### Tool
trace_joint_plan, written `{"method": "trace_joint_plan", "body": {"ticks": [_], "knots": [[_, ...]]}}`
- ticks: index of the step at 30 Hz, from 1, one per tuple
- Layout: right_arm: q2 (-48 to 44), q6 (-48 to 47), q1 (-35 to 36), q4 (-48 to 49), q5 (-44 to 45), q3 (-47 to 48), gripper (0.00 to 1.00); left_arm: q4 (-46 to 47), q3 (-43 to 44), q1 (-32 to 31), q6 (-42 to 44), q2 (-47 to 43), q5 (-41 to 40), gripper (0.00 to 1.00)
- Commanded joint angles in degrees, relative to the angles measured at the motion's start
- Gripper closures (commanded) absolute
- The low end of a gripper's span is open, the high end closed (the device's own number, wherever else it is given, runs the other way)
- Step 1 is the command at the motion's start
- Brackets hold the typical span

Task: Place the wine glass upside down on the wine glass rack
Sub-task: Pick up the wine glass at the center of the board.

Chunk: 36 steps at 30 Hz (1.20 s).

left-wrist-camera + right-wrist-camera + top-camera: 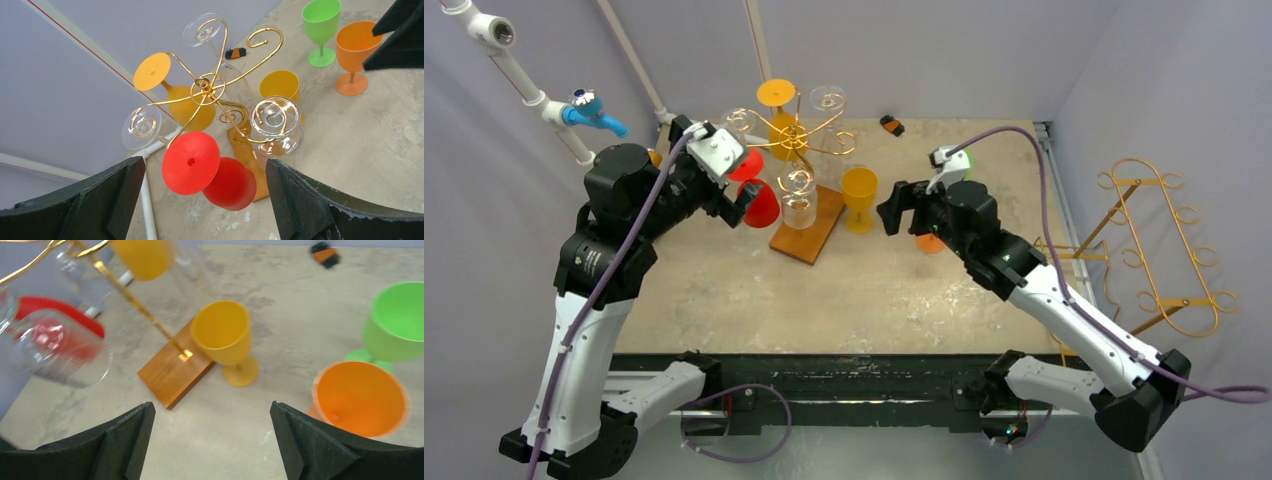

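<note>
The gold wire wine glass rack (pixel 796 135) stands on a wooden base (pixel 809 228) at mid table. Upside down on its arms hang a red wine glass (pixel 191 162), a yellow one (pixel 153 71) and three clear ones (pixel 275 120). My left gripper (pixel 205 170) is open just in front of the hanging red glass, its jaws apart on either side and not touching it. A yellow wine glass (pixel 222 335) stands upright beside the base, with an orange one (pixel 360 397) and a green one (pixel 397 322) to its right. My right gripper (pixel 212 410) is open and empty, well above the table near the orange glass.
A second gold rack (pixel 1159 250) leans beyond the table's right edge. A small black and orange object (pixel 891 124) lies at the back. A white pipe with a blue valve (pixel 589 110) runs along the left wall.
</note>
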Motion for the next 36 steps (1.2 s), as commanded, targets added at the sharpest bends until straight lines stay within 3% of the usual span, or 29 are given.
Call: {"method": "trace_joint_plan", "body": {"ticks": [1,6,10,16,24,36], "knots": [[-2.3,7.1,-7.4,-13.8,6.2,7.0,0.07,-4.8,4.0,0.0,-5.8,1.7,-3.5,0.0],[3.1,8.4,-15.1,-19.0,3.9,13.4,0.2,-8.1,7.9,0.0,-9.1,4.4,-3.1,0.0],[10.2,7.1,-15.7,-19.0,3.6,19.7,0.26,-10.1,9.5,0.0,-10.0,5.6,-3.0,0.0],[20.8,6.8,-15.7,-17.8,-5.4,26.6,0.35,-10.7,10.6,0.0,-10.3,6.5,-3.6,0.0],[28.7,6.5,-15.6,-17.8,-5.9,31.2,0.35,-11.2,11.0,0.0,-10.5,7.6,-3.5,0.0],[24.6,5.3,-16.4,-22.4,3.3,27.0,0.36,-11.2,12.3,0.0,-10.8,8.7,-3.4,0.0]]}}
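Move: The yellow wine glass stands roughly 16 cm ahead of the right hand, 3 cm to its left and 21 cm below. The orange glass is about 12 cm ahead and 10 cm to the right; the green one 24 cm ahead and 14 cm right, both as low as the yellow. The rack's wooden base lies some 10 cm left of the yellow glass. From the left hand, the yellow glass is about 19 cm ahead, 19 cm right and 35 cm below. Swinging right away from the rack, then reaching forward about 12 cm and down some 5 cm while easing partly back left, the empty right hand comes above the gap between the yellow and orange glasses, nearer the yellow one. It tips down about 20 degrees and turns clockwise, its fingers closing by about a third on nothing; at the end it lifts slightly and drifts right. The left hand tips down a little beside the red glass. ##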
